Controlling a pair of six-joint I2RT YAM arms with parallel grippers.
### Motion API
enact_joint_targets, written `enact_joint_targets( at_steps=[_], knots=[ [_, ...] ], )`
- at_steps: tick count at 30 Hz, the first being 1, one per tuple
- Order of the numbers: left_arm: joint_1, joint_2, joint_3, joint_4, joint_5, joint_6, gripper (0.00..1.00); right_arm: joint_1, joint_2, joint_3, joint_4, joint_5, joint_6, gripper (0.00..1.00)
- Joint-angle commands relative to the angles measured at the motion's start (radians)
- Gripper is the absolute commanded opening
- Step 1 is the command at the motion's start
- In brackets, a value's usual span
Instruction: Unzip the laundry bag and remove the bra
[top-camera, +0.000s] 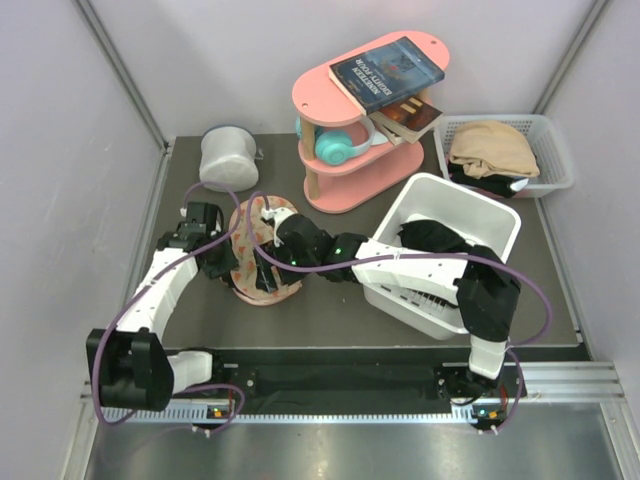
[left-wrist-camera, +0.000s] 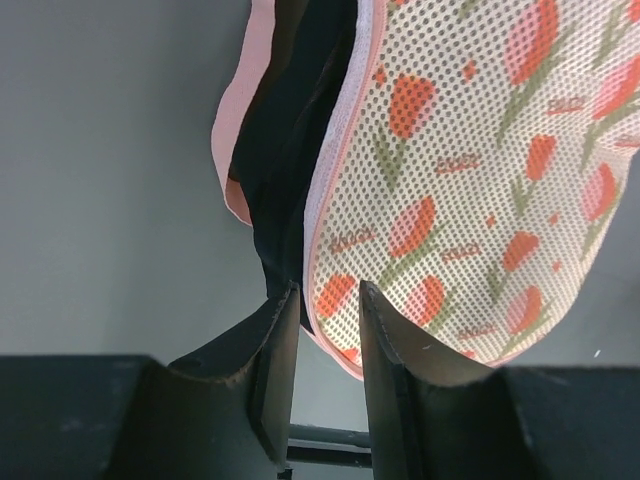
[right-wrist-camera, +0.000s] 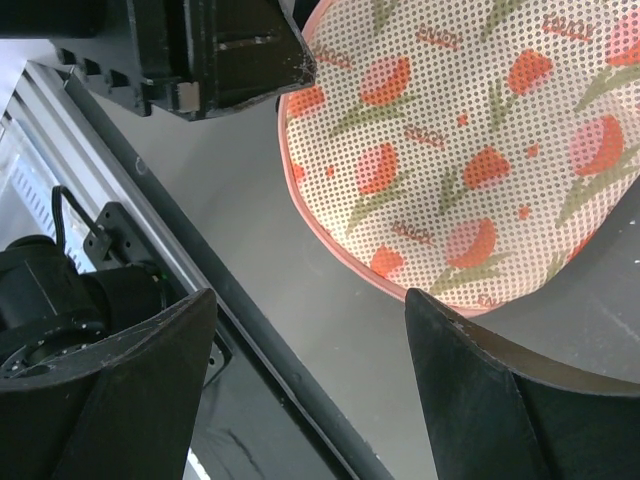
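Observation:
The laundry bag (top-camera: 262, 256) lies flat on the dark table, left of centre. It is pink-rimmed mesh printed with red tulips (left-wrist-camera: 470, 190). Its side seam gapes open, and black fabric, the bra (left-wrist-camera: 280, 150), shows in the gap. My left gripper (left-wrist-camera: 328, 290) sits at the bag's left edge (top-camera: 224, 264). Its jaws stand a narrow gap apart, the pink rim lies just past the tips, and nothing is clamped. My right gripper (right-wrist-camera: 308, 300) hangs wide open over the bag's near end (top-camera: 272, 238), one fingertip (right-wrist-camera: 440, 320) above the rim (right-wrist-camera: 330, 250), and it holds nothing.
A white-grey cylindrical container (top-camera: 228, 155) stands at the back left. A pink shelf (top-camera: 365, 120) with books and teal headphones stands behind the bag. A white bin (top-camera: 495, 222) of black clothes and a slotted basket (top-camera: 548, 135) stand to the right. A metal rail (right-wrist-camera: 130, 170) runs along the near edge.

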Motion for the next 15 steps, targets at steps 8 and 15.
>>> enact_joint_targets(
  at_steps=[8,15],
  knots=[
    [0.001,0.048,-0.016,0.09,-0.005,0.019,0.25,0.011,-0.024,0.03,0.006,0.005,-0.01,0.76],
    [0.001,0.073,-0.011,0.096,0.019,0.041,0.0,0.012,-0.024,0.028,0.014,0.003,-0.007,0.76]
  ],
)
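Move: The open zip edge of the laundry bag's flap is almost under my left fingertips, about 1 cm ahead, 1 cm to the right and 2 cm down. The black bra shows in the gap, some 4 cm ahead of that hand and 1 cm to its left. The white bucket stands about 24 cm straight ahead. From my right hand, the flap edge is roughly 6 cm left, 4 cm ahead and 8 cm below. I lower my left hand about 2 cm onto the laundry bag's open edge, easing barely 1 cm forward once down. My fingers, already only about a third open, close nearly shut with the flap's trimmed edge between their tips, right where the black bra shows beside it, the wrist holding its downward slant. ##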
